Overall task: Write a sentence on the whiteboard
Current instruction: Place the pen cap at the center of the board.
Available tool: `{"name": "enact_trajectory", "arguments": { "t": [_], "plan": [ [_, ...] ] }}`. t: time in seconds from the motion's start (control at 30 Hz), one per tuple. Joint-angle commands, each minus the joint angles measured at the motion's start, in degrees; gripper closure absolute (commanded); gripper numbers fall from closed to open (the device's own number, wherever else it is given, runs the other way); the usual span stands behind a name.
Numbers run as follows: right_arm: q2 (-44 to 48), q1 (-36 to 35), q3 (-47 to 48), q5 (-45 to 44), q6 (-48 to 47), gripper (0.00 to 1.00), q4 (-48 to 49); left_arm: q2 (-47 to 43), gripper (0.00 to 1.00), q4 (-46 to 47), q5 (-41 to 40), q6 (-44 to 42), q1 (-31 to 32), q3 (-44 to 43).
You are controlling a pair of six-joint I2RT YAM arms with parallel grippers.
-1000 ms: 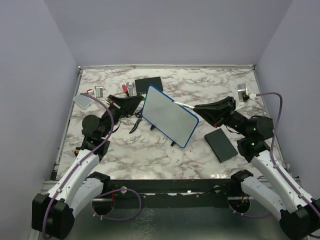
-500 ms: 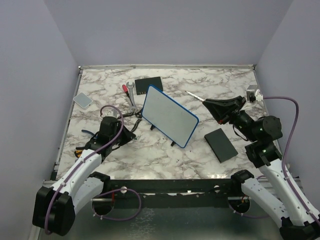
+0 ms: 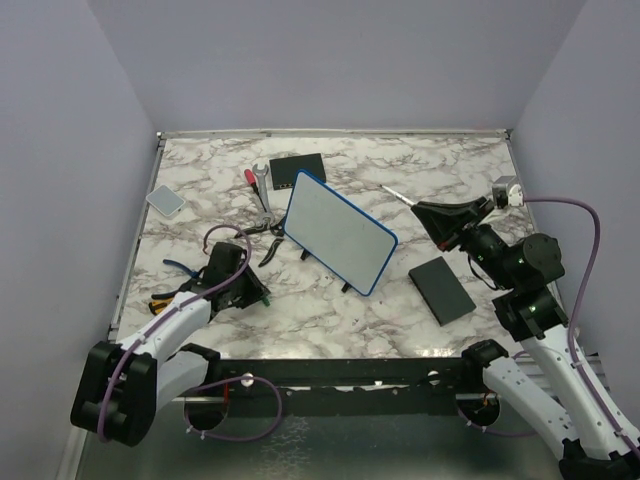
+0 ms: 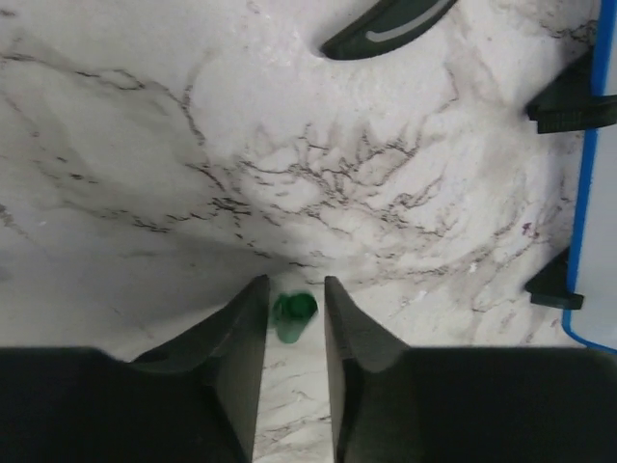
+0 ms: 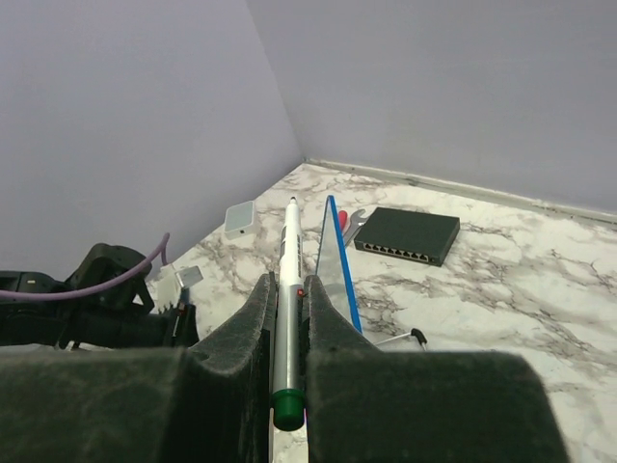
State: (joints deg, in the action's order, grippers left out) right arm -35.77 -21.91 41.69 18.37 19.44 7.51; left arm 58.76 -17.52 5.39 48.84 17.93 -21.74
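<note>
The whiteboard (image 3: pixel 335 232), white with a blue rim, stands tilted on its black feet mid-table. Its face looks blank in the top view, so the sentence is not in view. My right gripper (image 3: pixel 428 212) hovers to the board's right, shut on a white marker (image 3: pixel 398 195) whose tip points toward the back. The right wrist view shows that gripper (image 5: pixel 289 285) clamping the marker (image 5: pixel 288 253), with the board (image 5: pixel 337 260) seen edge-on just beyond. My left gripper (image 3: pixel 255 296) is low at the near left. Its jaws (image 4: pixel 296 285) stand slightly apart around a green cap (image 4: pixel 293 313) on the marble.
At the back lie a black box with ports (image 3: pixel 297 168) and a red-handled screwdriver (image 3: pixel 257 178). Black pliers (image 3: pixel 270 242) rest left of the board. A flat black pad (image 3: pixel 441 289) lies to its right. A small grey device (image 3: pixel 165 200) sits far left.
The left arm left the board's left edge and dropped to the near-left table, where its jaws have parted a little. The right arm drew the marker away from the board, to the right.
</note>
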Motion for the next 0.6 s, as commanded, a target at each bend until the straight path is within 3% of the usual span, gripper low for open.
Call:
{"name": "enact_trajectory", "arguments": {
  "t": [0.0, 0.07, 0.13, 0.37, 0.57],
  "plan": [
    [0.9, -0.1, -0.6, -3.1, -1.9, 0.99, -2.5, 3.2, 0.54, -2.0, -1.8, -1.2, -0.3, -0.6],
    [1.2, 0.0, -0.8, -3.9, -2.4, 0.99, -2.9, 2.9, 0.35, -3.4, -3.7, -1.9, -0.3, -2.0],
    [1.6, 0.0, -0.9, -4.4, -2.6, 0.99, -3.1, 1.5, 0.26, -5.0, -6.4, -3.2, -0.3, -3.9],
    [2.5, 0.0, -1.4, -5.7, -3.0, 0.99, -2.9, -4.6, 0.19, -5.3, -11.2, -12.5, 0.1, -11.9],
    [2.4, -0.1, -2.3, -5.9, -1.3, 0.99, -1.2, 0.1, 0.19, 8.1, -1.4, -18.1, 2.4, -13.5]
  ]
}}
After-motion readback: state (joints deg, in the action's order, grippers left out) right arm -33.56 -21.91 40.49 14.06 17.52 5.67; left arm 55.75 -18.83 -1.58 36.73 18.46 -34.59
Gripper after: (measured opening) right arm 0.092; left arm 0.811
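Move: The green pen cap is already between the left fingertips, which have begun to part, about 1 cm ahead of and 1 cm below the hand point, close to the table. The dark-handled cutters lie roughly 15 cm ahead and 1 cm right of that hand; the whiteboard's middle is about 13 cm ahead, 17 cm right and 6 cm higher. From the right hand, still holding the uncapped pen, the cap is about 31 cm left, 3 cm back and 36 cm down. Letting go of the green cap just at the table top, the left fingers spread from barely parted to wide open. The left hand edges forward, shifts briefly a couple of centimetres left, then lifts away faster, ending about 9 cm up and 6 cm forward towards the cutters, fingers tilting some 20 degrees up out of their downward slant. ##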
